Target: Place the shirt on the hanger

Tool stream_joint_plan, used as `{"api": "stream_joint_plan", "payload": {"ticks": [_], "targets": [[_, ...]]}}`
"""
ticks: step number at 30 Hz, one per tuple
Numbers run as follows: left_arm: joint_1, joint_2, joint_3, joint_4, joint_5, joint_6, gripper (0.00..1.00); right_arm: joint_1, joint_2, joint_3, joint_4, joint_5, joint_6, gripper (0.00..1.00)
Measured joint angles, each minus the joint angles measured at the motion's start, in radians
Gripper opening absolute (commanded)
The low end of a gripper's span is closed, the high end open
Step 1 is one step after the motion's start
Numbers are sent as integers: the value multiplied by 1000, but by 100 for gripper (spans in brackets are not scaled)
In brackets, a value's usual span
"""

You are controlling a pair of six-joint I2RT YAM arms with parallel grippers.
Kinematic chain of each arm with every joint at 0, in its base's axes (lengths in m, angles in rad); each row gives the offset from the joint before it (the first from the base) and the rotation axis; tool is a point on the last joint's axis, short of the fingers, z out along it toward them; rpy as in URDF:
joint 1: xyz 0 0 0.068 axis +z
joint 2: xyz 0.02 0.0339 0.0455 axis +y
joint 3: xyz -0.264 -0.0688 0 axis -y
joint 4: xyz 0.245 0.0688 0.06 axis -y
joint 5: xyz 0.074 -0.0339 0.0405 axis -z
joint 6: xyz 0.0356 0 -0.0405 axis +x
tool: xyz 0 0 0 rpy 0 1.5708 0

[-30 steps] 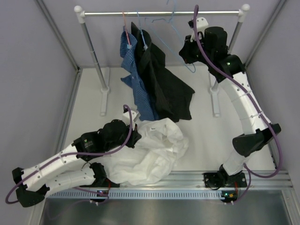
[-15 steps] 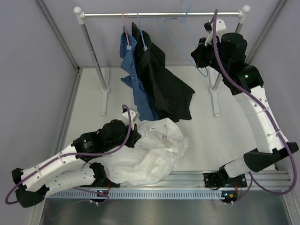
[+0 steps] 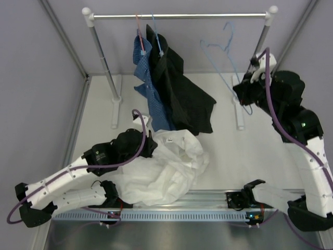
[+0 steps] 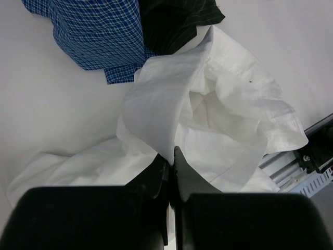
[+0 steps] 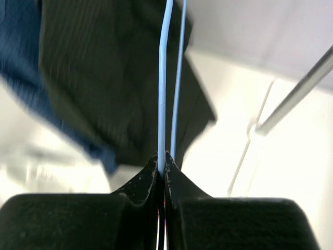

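The white shirt [image 3: 166, 169] lies crumpled on the table floor near the front. It fills the left wrist view [image 4: 208, 120]. My left gripper [image 3: 150, 147] is shut on a fold of the shirt near its collar [image 4: 169, 156]. The light-blue wire hanger [image 3: 221, 57] hangs free of the rail, tilted, at the right. My right gripper [image 3: 244, 94] is shut on the hanger's lower wire [image 5: 162, 104], which runs straight up from between the jaws [image 5: 161, 160].
A clothes rail [image 3: 177, 15] spans the back on two posts [image 3: 106, 67]. A blue checked shirt [image 3: 151, 88] and a black shirt [image 3: 179, 94] hang from it, reaching the floor beside the white shirt. The right post's foot [image 3: 239, 112] stands near my right arm.
My right arm has pulled the light-blue hanger off the rail and carried it right and towards the front. The left gripper has stayed on the shirt, barely shifting.
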Motion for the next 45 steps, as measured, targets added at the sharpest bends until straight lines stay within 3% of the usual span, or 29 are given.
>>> {"api": "stream_joint_plan", "payload": {"ticks": [7,13,18,26,34,38,45], "targets": [[8,64,26,-2,-32,-56,0,23,-422,-366,-225,-257,-50,0],[125,137,29,-4,-18,-81,0,146,-702,-404,-325,-394,-56,0],[180,177,51,-3,34,-71,0,220,-666,-423,-353,-380,-44,0],[180,127,70,19,172,-34,0,226,-604,-505,-351,-387,-15,0],[180,103,85,30,334,16,0,226,-550,-620,-284,-518,5,0],[180,120,162,-28,325,70,0,226,-547,-626,-261,-578,4,0],[182,198,408,-171,517,252,0,237,-460,-645,-117,-765,6,0]]}}
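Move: The right hand holds the hanger; the white shirt's collar opening lies about 27 cm to its left, 8 cm back and 27 cm below. The black garment hangs some 24 cm left and 6 cm ahead, its middle 15 cm lower. The left hand still grips the shirt's edge, the opening about 4 cm ahead, 11 cm right and 5 cm below, and the hanger's middle roughly 34 cm right, 20 cm ahead and 25 cm up. Right hand swings the hanger back 23 cm and down, turning counter-clockwise, towards the collar the left hand finally lifts. ##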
